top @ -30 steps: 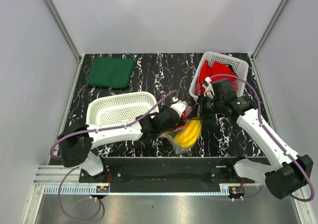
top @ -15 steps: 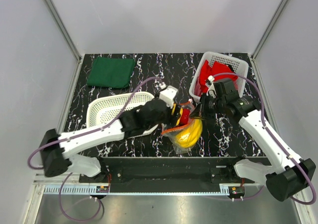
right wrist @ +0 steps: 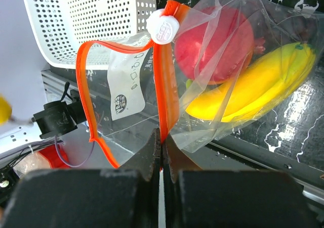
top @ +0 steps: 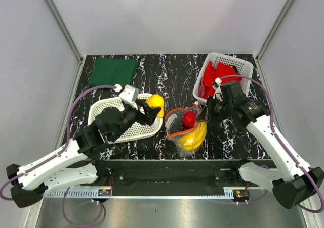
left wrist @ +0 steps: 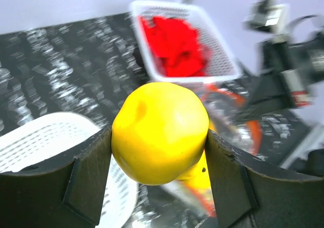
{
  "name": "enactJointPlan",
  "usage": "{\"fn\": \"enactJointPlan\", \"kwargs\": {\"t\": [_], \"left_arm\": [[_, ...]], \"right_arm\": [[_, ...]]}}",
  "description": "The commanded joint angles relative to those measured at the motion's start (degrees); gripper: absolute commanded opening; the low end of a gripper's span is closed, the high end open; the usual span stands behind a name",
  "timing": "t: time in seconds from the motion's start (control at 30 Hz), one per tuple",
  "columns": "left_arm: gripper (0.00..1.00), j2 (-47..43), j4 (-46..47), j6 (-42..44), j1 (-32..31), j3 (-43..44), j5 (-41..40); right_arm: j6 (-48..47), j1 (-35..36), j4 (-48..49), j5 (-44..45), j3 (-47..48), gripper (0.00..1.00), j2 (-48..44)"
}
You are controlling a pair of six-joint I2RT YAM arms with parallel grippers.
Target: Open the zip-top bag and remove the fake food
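The clear zip-top bag (top: 183, 132) lies near the table's front middle, its orange-red zip strip (right wrist: 167, 86) open in a loop. A red round fruit (top: 189, 119) and a yellow banana bunch (top: 193, 137) sit inside it; they also show in the right wrist view, red fruit (right wrist: 215, 46) and banana (right wrist: 253, 89). My right gripper (right wrist: 162, 144) is shut on the zip strip and holds the bag's mouth up. My left gripper (top: 151, 106) is shut on the yellow lemon (left wrist: 159, 132), held above the right end of the left white basket (top: 109, 114). No grape cluster shows.
A white mesh basket (top: 242, 66) with a red cloth (top: 215, 76) stands at the back right. A folded green cloth (top: 113, 73) lies at the back left. The table's front edge and rail run just below the bag.
My left gripper has come out of the bag with the lemon and moved left, over the left basket's right end. The right gripper still holds the zip strip.
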Motion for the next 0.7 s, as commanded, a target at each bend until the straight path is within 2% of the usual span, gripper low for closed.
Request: {"fn": "enactJointPlan", "kwargs": {"t": [0.0,0.07,0.1,0.13,0.2,0.27,0.43,0.63,0.67], "left_arm": [[0.0,0.5,-10.2,3.0,7.8,0.3,2.1],[0.0,1.0,-10.3,4.7,12.4,-1.8,9.2],[0.0,1.5,-9.9,6.4,17.7,-2.5,16.8],[0.0,3.7,-9.6,7.6,20.3,-2.9,21.5],[0.0,6.7,-9.8,9.8,26.0,-3.2,27.8],[0.0,11.8,-9.5,11.3,28.5,-3.4,31.6],[0.0,24.9,-11.5,7.0,30.6,-0.7,34.8],[0.0,28.8,-6.3,5.9,30.4,-4.8,34.1],[0.07,29.6,-6.0,6.1,30.1,-5.1,33.4]], "right_arm": [[-1.2,0.2,-0.7,1.4,3.0,0.0,-1.7],[-1.3,0.2,-0.8,1.2,3.4,0.0,-1.7],[-1.4,0.2,-0.8,1.0,3.5,0.0,-1.9],[-1.4,0.2,-0.8,0.8,3.5,0.0,-1.7],[-1.5,0.2,-0.8,0.7,3.8,0.0,-1.7],[-1.8,0.2,-1.0,0.6,4.2,0.0,-1.6],[-2.0,0.2,-1.1,0.5,4.5,0.0,-1.7],[-2.2,0.2,-0.9,0.2,4.5,0.0,-2.3],[-2.1,0.2,-0.9,0.2,4.4,0.0,-2.3]]}}
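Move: The left hand holds a yellow fake fruit high up, just off the near right corner of the white basket; the basket's middle is about 8 cm ahead, 14 cm left and 25 cm below. The open zip-top bag sits some 11 cm right, 2 cm ahead and 20 cm lower, with the red fruit in it about 12 cm right, 4 cm ahead and 18 cm lower. From the right hand, the basket is roughly 27 cm left, 9 cm ahead and 17 cm below. Still gripping the yellow fruit between its fingers, the left hand swings forward and left over the basket's right end, then sinks steeply into it, about 23 cm down in all, while the nearly level fingers tip some 40 degrees towards the basket floor. They don't open. The right hand stays put, keeping its pinch on the bag's orange zip edge. ##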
